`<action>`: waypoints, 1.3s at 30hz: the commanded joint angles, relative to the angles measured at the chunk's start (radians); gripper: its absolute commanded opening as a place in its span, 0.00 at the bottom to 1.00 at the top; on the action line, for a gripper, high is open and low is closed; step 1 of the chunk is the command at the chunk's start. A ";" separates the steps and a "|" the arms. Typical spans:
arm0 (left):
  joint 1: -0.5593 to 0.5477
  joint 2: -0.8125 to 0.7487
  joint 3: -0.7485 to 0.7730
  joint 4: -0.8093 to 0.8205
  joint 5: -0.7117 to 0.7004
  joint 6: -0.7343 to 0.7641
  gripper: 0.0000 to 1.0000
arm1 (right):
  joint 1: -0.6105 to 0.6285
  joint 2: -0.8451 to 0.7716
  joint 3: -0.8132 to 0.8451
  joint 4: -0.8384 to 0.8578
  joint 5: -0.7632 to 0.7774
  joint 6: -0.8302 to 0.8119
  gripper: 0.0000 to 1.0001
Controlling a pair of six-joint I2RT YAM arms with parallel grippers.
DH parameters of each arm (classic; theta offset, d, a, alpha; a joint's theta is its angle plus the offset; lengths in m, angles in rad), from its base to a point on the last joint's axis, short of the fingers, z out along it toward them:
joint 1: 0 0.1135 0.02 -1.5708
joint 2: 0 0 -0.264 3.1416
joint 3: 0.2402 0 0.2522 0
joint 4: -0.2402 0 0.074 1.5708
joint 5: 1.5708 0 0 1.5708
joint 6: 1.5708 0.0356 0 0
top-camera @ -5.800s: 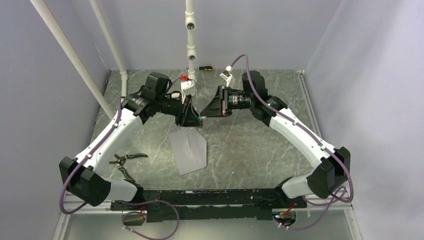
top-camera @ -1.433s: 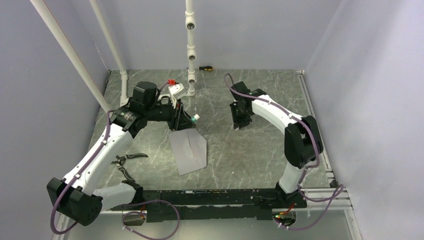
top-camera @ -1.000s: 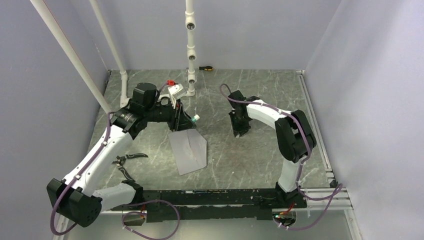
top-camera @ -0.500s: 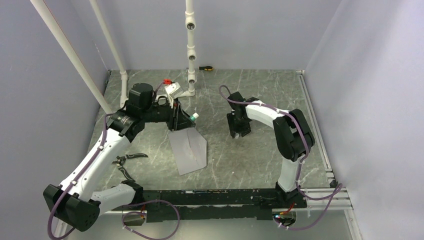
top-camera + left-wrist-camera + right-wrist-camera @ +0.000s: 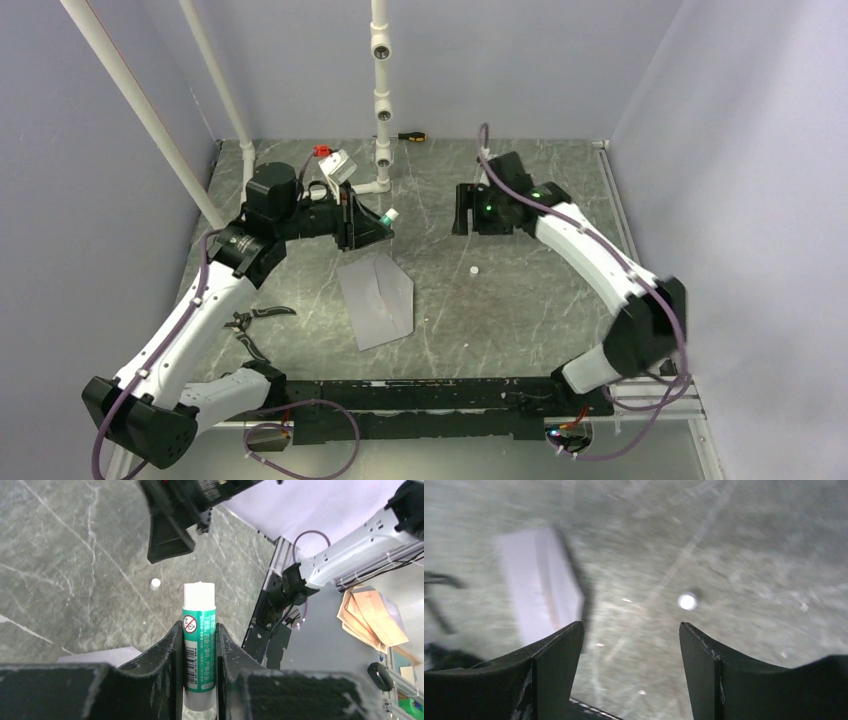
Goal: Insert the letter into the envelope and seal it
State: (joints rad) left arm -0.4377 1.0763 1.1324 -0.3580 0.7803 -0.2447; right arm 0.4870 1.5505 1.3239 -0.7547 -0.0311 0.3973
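The grey envelope [image 5: 377, 298] lies flat on the marble table, its flap toward the right; it also shows as a pale blur, the envelope [image 5: 536, 587], in the right wrist view. The letter is not in view. My left gripper [image 5: 372, 224] hovers above the envelope's far edge, shut on a green glue stick [image 5: 199, 645] whose white uncapped end [image 5: 199, 592] points forward. My right gripper [image 5: 461, 211] hangs open and empty to the right of it, above the table. A small white cap [image 5: 474, 270] lies loose on the table below it, the same cap [image 5: 687, 601] showing ahead of the open jaws.
Black pliers [image 5: 250, 322] lie near the left arm's base. A screwdriver [image 5: 410, 136] rests by the back wall beside a white pipe stand [image 5: 380, 110]. Slanted white pipes [image 5: 150, 120] cross the left side.
My right gripper has opened, and the white cap now lies on the table. That arm has lifted and swung back. My left gripper has drawn slightly left with the glue stick.
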 commanded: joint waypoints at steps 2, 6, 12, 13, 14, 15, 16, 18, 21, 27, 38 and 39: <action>-0.001 -0.029 0.029 0.197 0.039 -0.136 0.03 | 0.000 -0.254 -0.066 0.338 -0.373 0.107 0.75; -0.002 -0.026 0.019 0.343 0.070 -0.256 0.03 | 0.035 -0.393 -0.181 0.765 -0.542 0.309 0.76; -0.003 -0.006 0.021 0.448 0.106 -0.347 0.02 | 0.118 -0.404 -0.137 0.983 -0.482 0.454 0.77; -0.003 -0.004 0.020 0.455 0.100 -0.357 0.02 | 0.137 -0.396 -0.118 0.981 -0.475 0.454 0.77; -0.003 -0.004 0.020 0.468 0.094 -0.368 0.03 | 0.148 -0.389 -0.104 0.981 -0.466 0.457 0.77; -0.003 -0.003 0.018 0.481 0.089 -0.381 0.02 | 0.158 -0.383 -0.099 0.997 -0.464 0.467 0.77; -0.003 0.001 0.018 0.494 0.084 -0.393 0.03 | 0.164 -0.380 -0.100 1.020 -0.461 0.482 0.77; -0.003 0.006 0.015 0.521 0.079 -0.416 0.03 | 0.171 -0.371 -0.112 1.073 -0.454 0.513 0.77; -0.002 0.011 0.004 0.566 0.090 -0.448 0.02 | 0.185 -0.352 -0.093 1.066 -0.438 0.512 0.76; -0.003 0.011 -0.009 0.596 0.123 -0.463 0.03 | 0.195 -0.302 -0.012 0.995 -0.456 0.485 0.59; -0.002 0.004 -0.002 0.557 0.055 -0.464 0.07 | 0.206 -0.281 0.038 0.960 -0.528 0.463 0.17; -0.003 0.003 0.000 0.552 0.052 -0.464 0.07 | 0.206 -0.281 0.045 0.951 -0.529 0.457 0.18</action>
State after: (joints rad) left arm -0.4381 1.0927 1.1294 0.1825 0.8715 -0.7013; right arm 0.6842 1.2728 1.3052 0.1917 -0.5045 0.8707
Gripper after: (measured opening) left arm 0.248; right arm 0.235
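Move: The glue stick, uncapped in the left fingers, has its middle about 16 cm left of the open right hand, 8 cm back and some 18 cm above; it sits about 2 cm above the left hand's point and 1 cm right. The white cap on the table is 1 cm back, 2 cm right and 14 cm below the right hand. The envelope lies roughly 10 cm back, 18 cm left and 15 cm below. Up and away from the cap goes the right hand, about 30 cm, swinging some 15 cm left and less far back, its fingers rolling from pointing down to pointing left, before they close on the glue stick's free white end. Meanwhile the left hand keeps its grip on the stick, lifts it about 10 cm and tips its fingertips up roughly 20 degrees to meet the right. ##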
